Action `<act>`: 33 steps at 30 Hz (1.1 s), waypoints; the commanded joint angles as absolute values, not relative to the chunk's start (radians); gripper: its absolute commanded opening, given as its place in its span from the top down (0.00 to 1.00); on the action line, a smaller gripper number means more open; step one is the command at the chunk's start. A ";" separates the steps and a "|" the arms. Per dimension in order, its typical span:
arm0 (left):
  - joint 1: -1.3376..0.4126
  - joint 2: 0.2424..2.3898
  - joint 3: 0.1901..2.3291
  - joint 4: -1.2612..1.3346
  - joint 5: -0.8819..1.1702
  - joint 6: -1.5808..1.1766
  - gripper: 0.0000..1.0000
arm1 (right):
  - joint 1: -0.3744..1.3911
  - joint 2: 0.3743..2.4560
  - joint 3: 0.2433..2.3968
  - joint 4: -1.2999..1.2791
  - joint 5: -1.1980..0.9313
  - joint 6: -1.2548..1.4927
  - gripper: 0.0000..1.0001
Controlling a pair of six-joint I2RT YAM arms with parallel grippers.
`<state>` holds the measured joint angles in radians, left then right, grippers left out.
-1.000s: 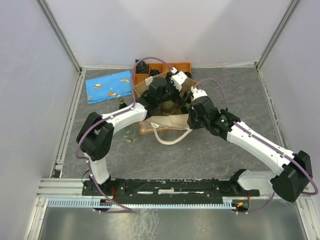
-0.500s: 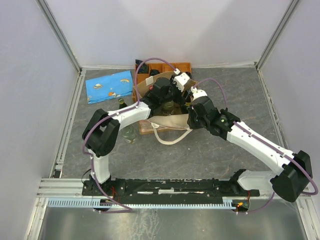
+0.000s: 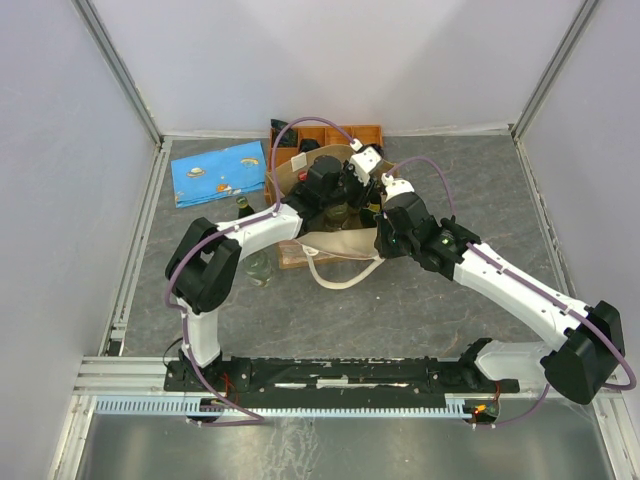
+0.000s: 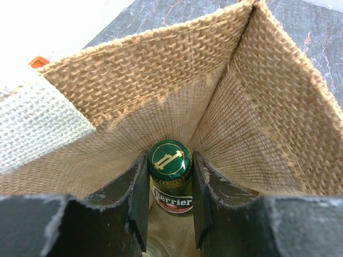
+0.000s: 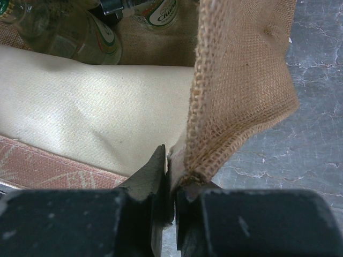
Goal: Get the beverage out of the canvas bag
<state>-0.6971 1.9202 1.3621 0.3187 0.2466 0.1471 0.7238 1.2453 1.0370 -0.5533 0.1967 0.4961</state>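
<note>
The canvas bag [image 3: 335, 241] stands open at mid-table, tan woven with a lighter front panel. My left gripper [image 3: 345, 196] reaches down into it. In the left wrist view the beverage [image 4: 170, 160], a green bottle with a green and gold cap and a Perrier label, stands upright in the bag's [image 4: 268, 96] far corner. The left gripper [image 4: 169, 174] is shut on its neck just below the cap. My right gripper [image 5: 170, 159] is shut on the bag's [image 5: 241, 80] woven rim at the right front corner and holds the mouth open [image 3: 383, 216].
An orange compartmented tray [image 3: 325, 133] sits behind the bag, a blue patterned pouch [image 3: 218, 172] at the back left. A dark bottle [image 3: 243, 207] and a clear bottle [image 3: 260, 268] stand left of the bag. More clear bottles [image 5: 80, 37] lie inside it. A cream handle [image 3: 345, 278] droops forward.
The left gripper went from wide open to shut on the bottle's neck, moving slightly deeper into the bag. The right gripper kept its hold on the rim.
</note>
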 commanded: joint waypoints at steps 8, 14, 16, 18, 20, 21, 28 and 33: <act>-0.698 1.729 1.507 0.414 0.281 0.162 0.97 | 0.729 1.239 1.061 -0.528 0.199 0.472 0.85; -0.699 1.634 1.547 0.340 0.264 0.167 0.97 | 0.730 1.240 1.057 -0.521 0.203 0.471 0.85; -0.700 1.593 1.545 0.321 0.252 0.168 0.97 | 0.729 1.241 1.056 -0.518 0.205 0.471 0.86; -0.703 1.553 1.543 0.294 0.228 0.180 0.97 | 0.729 1.243 1.056 -0.516 0.207 0.472 0.86; -0.704 1.507 1.540 0.253 0.192 0.196 0.97 | 0.730 1.243 1.055 -0.514 0.207 0.473 0.86; -0.705 1.482 1.534 0.239 0.167 0.205 0.97 | 0.730 1.243 1.054 -0.513 0.207 0.473 0.86; -0.705 1.280 1.486 0.143 -0.015 0.277 0.97 | 0.730 1.247 1.049 -0.502 0.200 0.474 0.86; -0.704 1.137 1.425 0.071 -0.189 0.336 0.97 | 0.729 1.249 1.044 -0.493 0.194 0.476 0.86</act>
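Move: The left hand already pinches the green Perrier by its cap inside the bag. Where it is heading, the clear bottle standing outside the bag, lies about 24 cm left, 15 cm back and 8 cm below; the standing green bottle is some 7 cm farther out than that clear bottle. Inside, a clear bottle is 6 cm left and 3 cm back, the red-capped cola 13 cm left and level with the hand. From the right hand, which grips the bag's rim, the outside clear bottle is roughly 31 cm left and 4 cm back. The left hand lifts the pinched Perrier about 26 cm, sweeping left and back while the right holds the rim. ##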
